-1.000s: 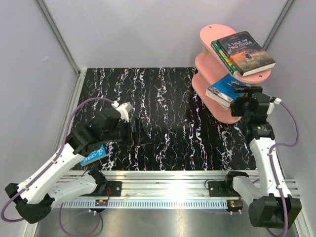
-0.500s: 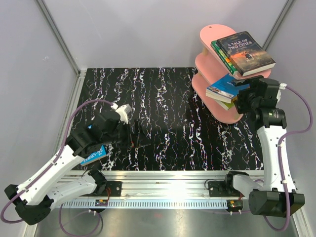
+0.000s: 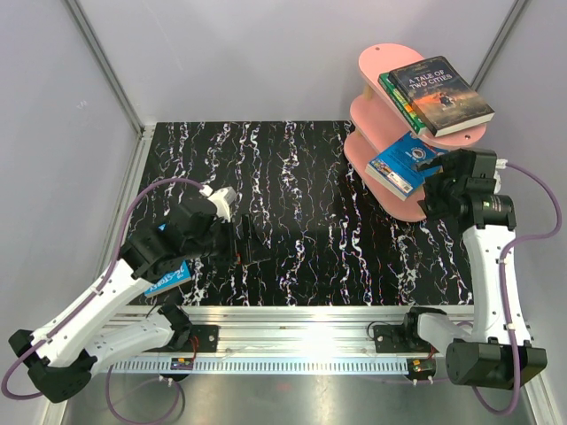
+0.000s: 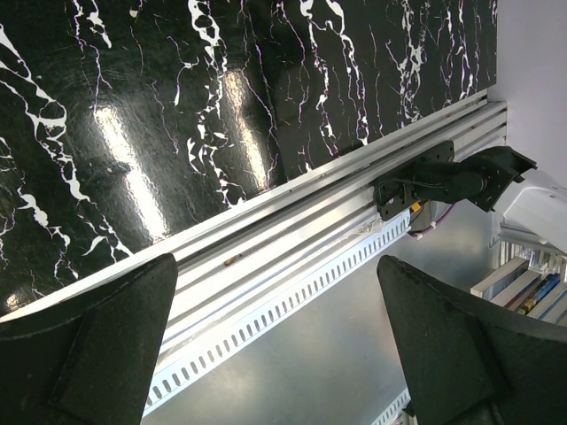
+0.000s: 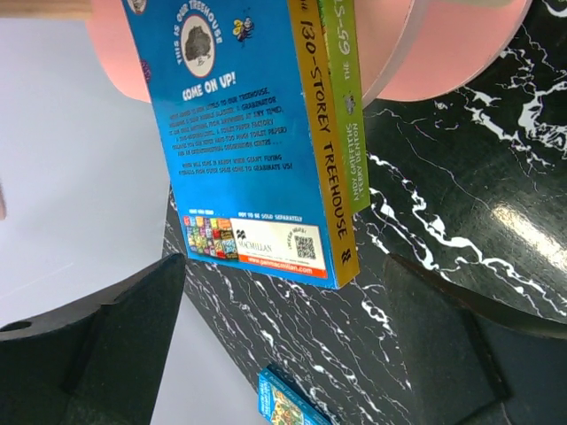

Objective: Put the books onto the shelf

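The pink shelf [image 3: 376, 60] stands at the table's back right. On its top tier the dark "A Tale of Two Cities" book [image 3: 440, 95] lies on a green-edged book [image 3: 396, 97]. A blue Treehouse book [image 3: 399, 165] lies on a lower tier, sticking out over the edge. My right gripper [image 3: 440, 181] is open just in front of it, apart from it. In the right wrist view the blue book [image 5: 239, 133] rests on a green-spined book [image 5: 344, 88] between and beyond my open right gripper [image 5: 283, 328]. Another blue book [image 3: 168, 279] lies under my left arm. My left gripper [image 3: 246, 243] is open and empty.
The black marbled tabletop [image 3: 292, 195] is bounded by white walls at the left and back. A metal rail [image 4: 292, 239] runs along the near edge with the right arm's base [image 4: 452, 177] on it. The far blue book [image 5: 288, 407] shows on the table.
The right gripper has opened fully and pulled back a little from the blue book, which now lies flat on the shelf tier. The left arm has hardly moved.
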### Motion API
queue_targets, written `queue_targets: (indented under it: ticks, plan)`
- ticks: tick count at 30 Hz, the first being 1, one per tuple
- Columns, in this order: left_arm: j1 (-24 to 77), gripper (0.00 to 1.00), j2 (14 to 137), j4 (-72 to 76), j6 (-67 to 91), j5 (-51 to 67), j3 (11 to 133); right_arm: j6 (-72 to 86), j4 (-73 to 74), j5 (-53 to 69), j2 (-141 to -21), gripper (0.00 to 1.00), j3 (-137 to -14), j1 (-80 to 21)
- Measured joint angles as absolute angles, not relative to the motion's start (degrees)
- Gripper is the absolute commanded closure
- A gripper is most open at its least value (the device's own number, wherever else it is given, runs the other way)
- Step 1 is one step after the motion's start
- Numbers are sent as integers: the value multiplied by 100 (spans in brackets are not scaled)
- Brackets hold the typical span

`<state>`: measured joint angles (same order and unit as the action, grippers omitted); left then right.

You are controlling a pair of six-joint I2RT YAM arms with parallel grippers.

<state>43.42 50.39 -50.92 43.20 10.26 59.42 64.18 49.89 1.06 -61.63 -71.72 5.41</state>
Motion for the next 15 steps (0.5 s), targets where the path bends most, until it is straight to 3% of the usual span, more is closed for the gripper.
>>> queue_targets:
  ticks: [6, 7, 8, 10, 11, 13, 15]
  plan:
    - [4335, 1, 5037, -5094, 4355, 1024, 5942, 6187, 4790, 408, -5653, 0, -7168, 543]
    - [4333, 1, 5037, -5094, 4357, 1022, 5942, 6145, 4742, 475, -5531, 5, -7168, 543]
    - [4331, 1, 5037, -5094, 4359, 1015, 5942, 6106, 4713, 602, -5415, 22, -7168, 548]
    - [4331, 1, 5039, -5109, 4357, 963, 5942, 6012, 4628, 882, -5258, 47, -7166, 548]
    - [4331, 1, 5039, -5124, 4357, 921, 5944, 5992, 4547, 1055, -5196, 77, -7150, 530]
    - [4331, 1, 5068, -5205, 4355, 840, 5986, 6047, 4333, 1232, -5078, 95, -7013, 405]
    - [4303, 1, 5135, -5321, 4342, 777, 6088, 6095, 4268, 1201, -4993, 100, -6842, 10]
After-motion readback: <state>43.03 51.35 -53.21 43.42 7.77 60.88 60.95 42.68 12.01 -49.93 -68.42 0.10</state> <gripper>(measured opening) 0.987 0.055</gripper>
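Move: The right hand hangs wide open and empty just short of the blue book, whose middle lies about 11 cm ahead, 1 cm to the left and 8 cm below. The green book lies right under the blue one, 11 cm ahead, 1 cm left and roughly 11 cm below the hand; A Tale of Two Cities, on the top shelf, is some 22 cm ahead, 4 cm right and 6 cm higher. From the left hand the blue book is about 28 cm ahead, 37 cm right and 4 cm below. Up and leftward, with some backing off, the right hand withdraws from the blue book: it first rises and draws back, then swings left, ending about 6 cm higher, 6 cm left and 3.5 cm back. The wrist turns some 15 degrees counter-clockwise and tips the fingertips up about as much, while the wide-open fingers shut on nothing. ##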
